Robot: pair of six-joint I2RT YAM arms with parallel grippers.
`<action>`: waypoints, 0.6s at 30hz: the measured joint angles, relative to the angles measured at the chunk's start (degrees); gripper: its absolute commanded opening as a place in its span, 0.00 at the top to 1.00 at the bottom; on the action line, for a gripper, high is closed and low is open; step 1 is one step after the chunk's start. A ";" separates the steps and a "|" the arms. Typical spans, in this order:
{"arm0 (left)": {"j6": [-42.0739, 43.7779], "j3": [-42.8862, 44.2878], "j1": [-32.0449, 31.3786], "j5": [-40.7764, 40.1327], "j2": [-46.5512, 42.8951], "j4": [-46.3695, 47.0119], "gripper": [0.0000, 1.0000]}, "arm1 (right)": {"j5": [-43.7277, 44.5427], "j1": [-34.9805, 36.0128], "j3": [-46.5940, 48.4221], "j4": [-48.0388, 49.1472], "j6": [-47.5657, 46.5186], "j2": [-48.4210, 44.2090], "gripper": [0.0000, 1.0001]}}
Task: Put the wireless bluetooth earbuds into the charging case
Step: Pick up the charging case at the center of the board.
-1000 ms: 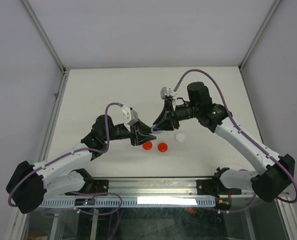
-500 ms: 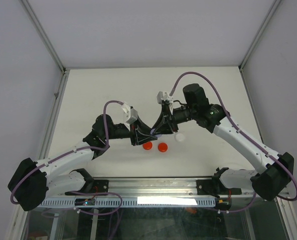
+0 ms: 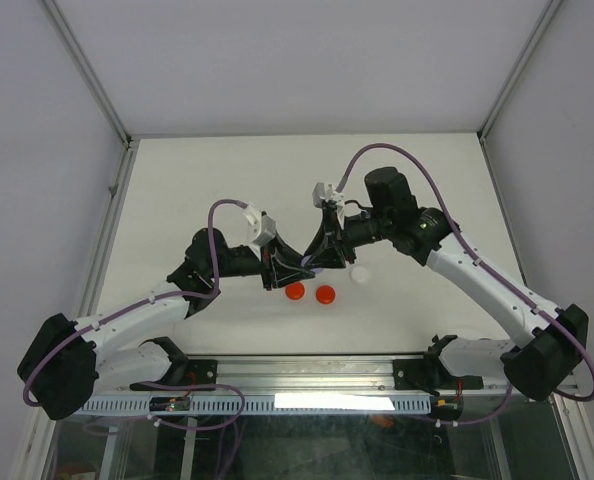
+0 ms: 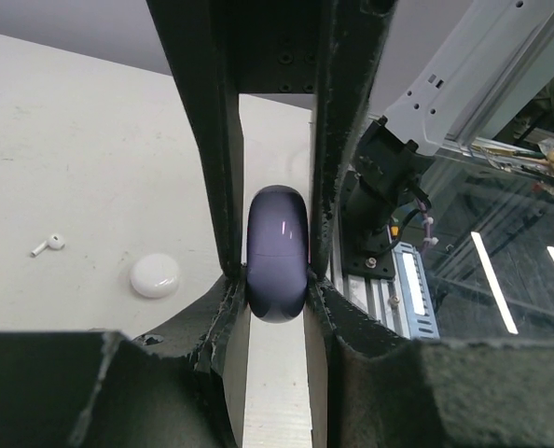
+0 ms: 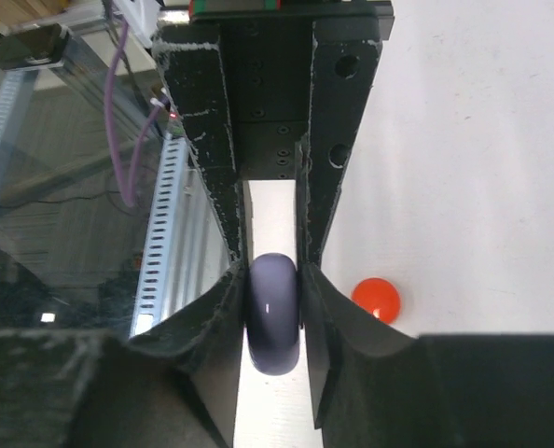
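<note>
A dark lilac charging case (image 3: 314, 266) hangs above the table between both arms, closed as far as I can see. My left gripper (image 3: 305, 266) is shut on it from the left, and the case (image 4: 277, 247) sits pinched between its fingers in the left wrist view. My right gripper (image 3: 320, 258) is opening around the same case (image 5: 273, 322) from the right. One white earbud (image 4: 48, 245) lies on the table in the left wrist view. No other earbuds show.
Two red discs (image 3: 295, 291) (image 3: 325, 294) and a white disc (image 3: 359, 274) lie on the table just below the grippers. The white disc (image 4: 155, 276) is near the earbud. A red disc (image 5: 376, 299) shows beside the right fingers. The metal rail (image 3: 307, 375) runs along the near edge.
My left gripper's jaws have closed onto the case. The right gripper shifted slightly left with the case held.
</note>
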 measured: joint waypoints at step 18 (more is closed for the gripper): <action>-0.92 -10.10 0.00 -8.76 -6.60 13.22 1.00 | 4.98 -0.87 -8.52 16.31 8.22 -10.05 0.38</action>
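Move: The purple charging case is already in both grippers' fingertips: its middle is about 1 cm right of the left hand point and 1 cm above it, level front to back; from the right hand it lies about 1 cm left and 1 cm below. On the board some 22 cm under the left hand lie one red disc 3 cm ahead and 4 cm left, another 2 cm ahead and 4 cm right, and the white disc 7 cm ahead, 14 cm right. Open the right gripper wide to let go of the purple charging case and raise it clear about 4 cm, easing down slightly at the end while its fingers tip upward about 10 degrees. Keep the left fingers shut on the case and draw it left, away from the right gripper, by some 2 cm, swinging the wrist a little counter-clockwise. ##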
